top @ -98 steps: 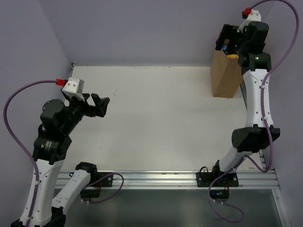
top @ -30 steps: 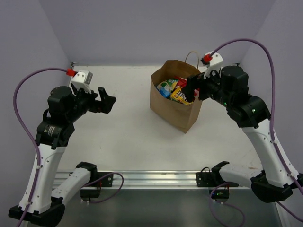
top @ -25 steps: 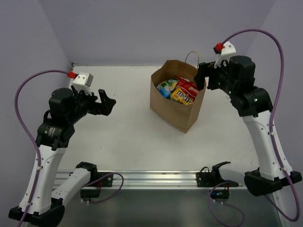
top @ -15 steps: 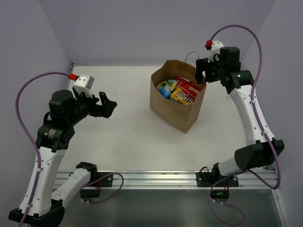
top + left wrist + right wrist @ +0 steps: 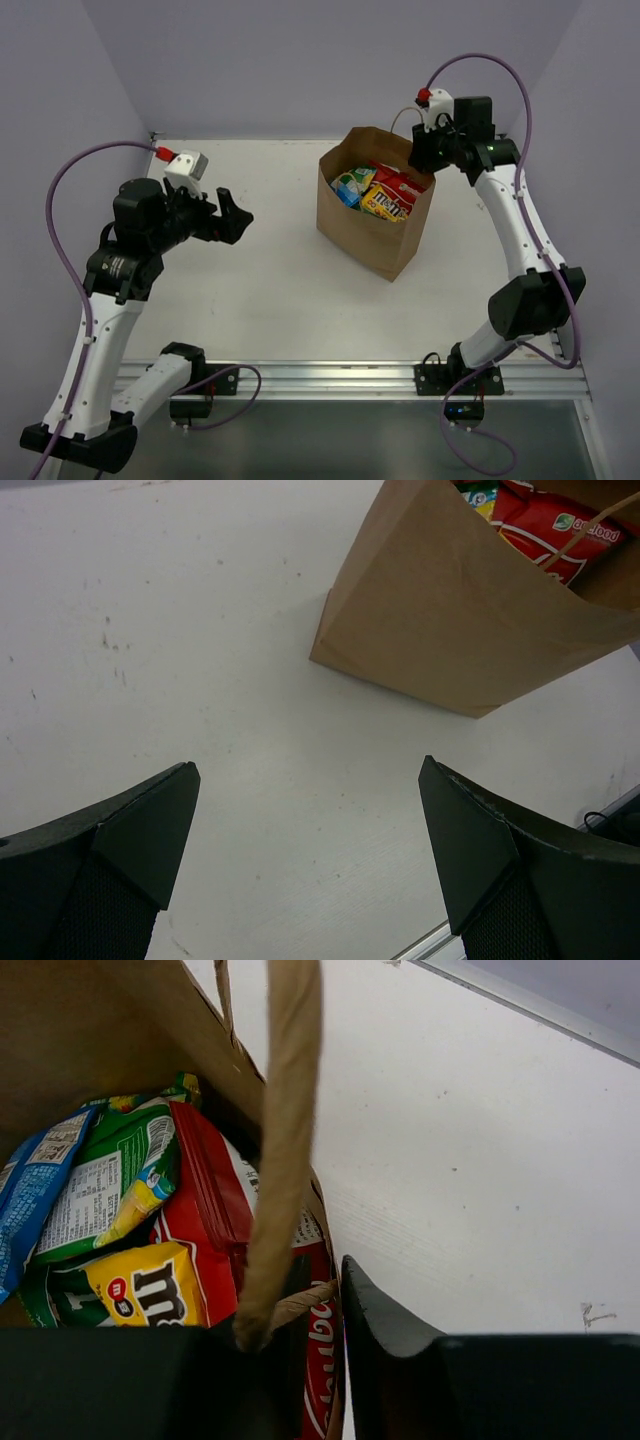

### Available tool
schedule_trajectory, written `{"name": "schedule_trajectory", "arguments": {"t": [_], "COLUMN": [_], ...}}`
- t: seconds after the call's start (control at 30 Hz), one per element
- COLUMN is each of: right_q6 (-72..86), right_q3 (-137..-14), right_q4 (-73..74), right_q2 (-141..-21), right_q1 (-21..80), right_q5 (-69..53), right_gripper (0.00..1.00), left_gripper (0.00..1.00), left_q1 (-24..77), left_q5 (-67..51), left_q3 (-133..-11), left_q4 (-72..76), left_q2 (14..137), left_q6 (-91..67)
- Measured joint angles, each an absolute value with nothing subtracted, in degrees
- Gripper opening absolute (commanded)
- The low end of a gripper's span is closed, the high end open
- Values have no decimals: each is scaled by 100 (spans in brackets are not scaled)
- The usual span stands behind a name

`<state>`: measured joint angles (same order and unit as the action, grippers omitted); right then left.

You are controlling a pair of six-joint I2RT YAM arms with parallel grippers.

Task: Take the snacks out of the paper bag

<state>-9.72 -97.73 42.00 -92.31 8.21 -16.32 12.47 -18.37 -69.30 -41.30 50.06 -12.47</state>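
Note:
The paper bag (image 5: 368, 228) stands upright and open near the middle of the table, right of centre. The snacks (image 5: 385, 195) fill it: a red packet (image 5: 205, 1210), a yellow one (image 5: 140, 1290), a green-white one (image 5: 115, 1185) and a blue one (image 5: 30, 1200). My right gripper (image 5: 425, 155) sits at the bag's far right rim. One finger is inside and one outside, shut on the paper wall beside the twisted handle (image 5: 285, 1140). My left gripper (image 5: 232, 215) hovers open left of the bag, holding nothing. The left wrist view shows the bag (image 5: 450, 620) ahead of its jaws.
Purple walls close in the white table (image 5: 270, 290) at the back and on both sides. An aluminium rail (image 5: 330, 378) with the arm bases runs along the near edge. Bare tabletop lies between my left gripper and the bag.
The bag came from the back right corner to the middle. My right gripper then moved down to the far rim and narrowed its jaws onto it. The left arm barely shifted.

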Motion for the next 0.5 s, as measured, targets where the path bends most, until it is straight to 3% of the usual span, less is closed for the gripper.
{"name": "schedule_trajectory", "arguments": {"t": [0.13, 0.5], "right_q6": [-1033, -987], "right_q3": [-9782, -9233], "right_q4": [4150, 4292], "right_q2": [-9205, -8213], "right_q1": [821, 1041], "right_q5": [-1625, -1125], "right_gripper": [0, 0], "left_gripper": [100, 100], "left_q1": [1247, 1855], "left_q5": [-1951, -2102], "left_q3": [-7227, -8361], "left_q4": [-4128, -3883], "left_q2": [5271, 6178], "left_q6": [-1275, -1619]}}
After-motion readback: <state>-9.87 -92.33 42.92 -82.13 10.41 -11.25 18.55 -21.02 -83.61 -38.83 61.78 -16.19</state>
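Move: The bag's right rim, where a twisted paper handle meets it, already sits between my half-closed right fingers, level with the hand point. From that hand the red packet lies about 4 cm left, 2 back and 9 down; the yellow M&M's packet 6 left, 4 back and 10 down; the blue packet 13 left, 4 back and 10 down. From my left hand the bag's mouth is some 12 cm ahead, 24 right and 6 lower. I shut my right fingers on the bag's rim by the handle root, then, keeping that pinch, draw it back about 4 cm and up some 3. Meanwhile my left hand, fingers still wide open and touching nothing, climbs about 6 cm and swings about 5 cm right and a little forward towards the bag's mouth, turning slightly clockwise. ##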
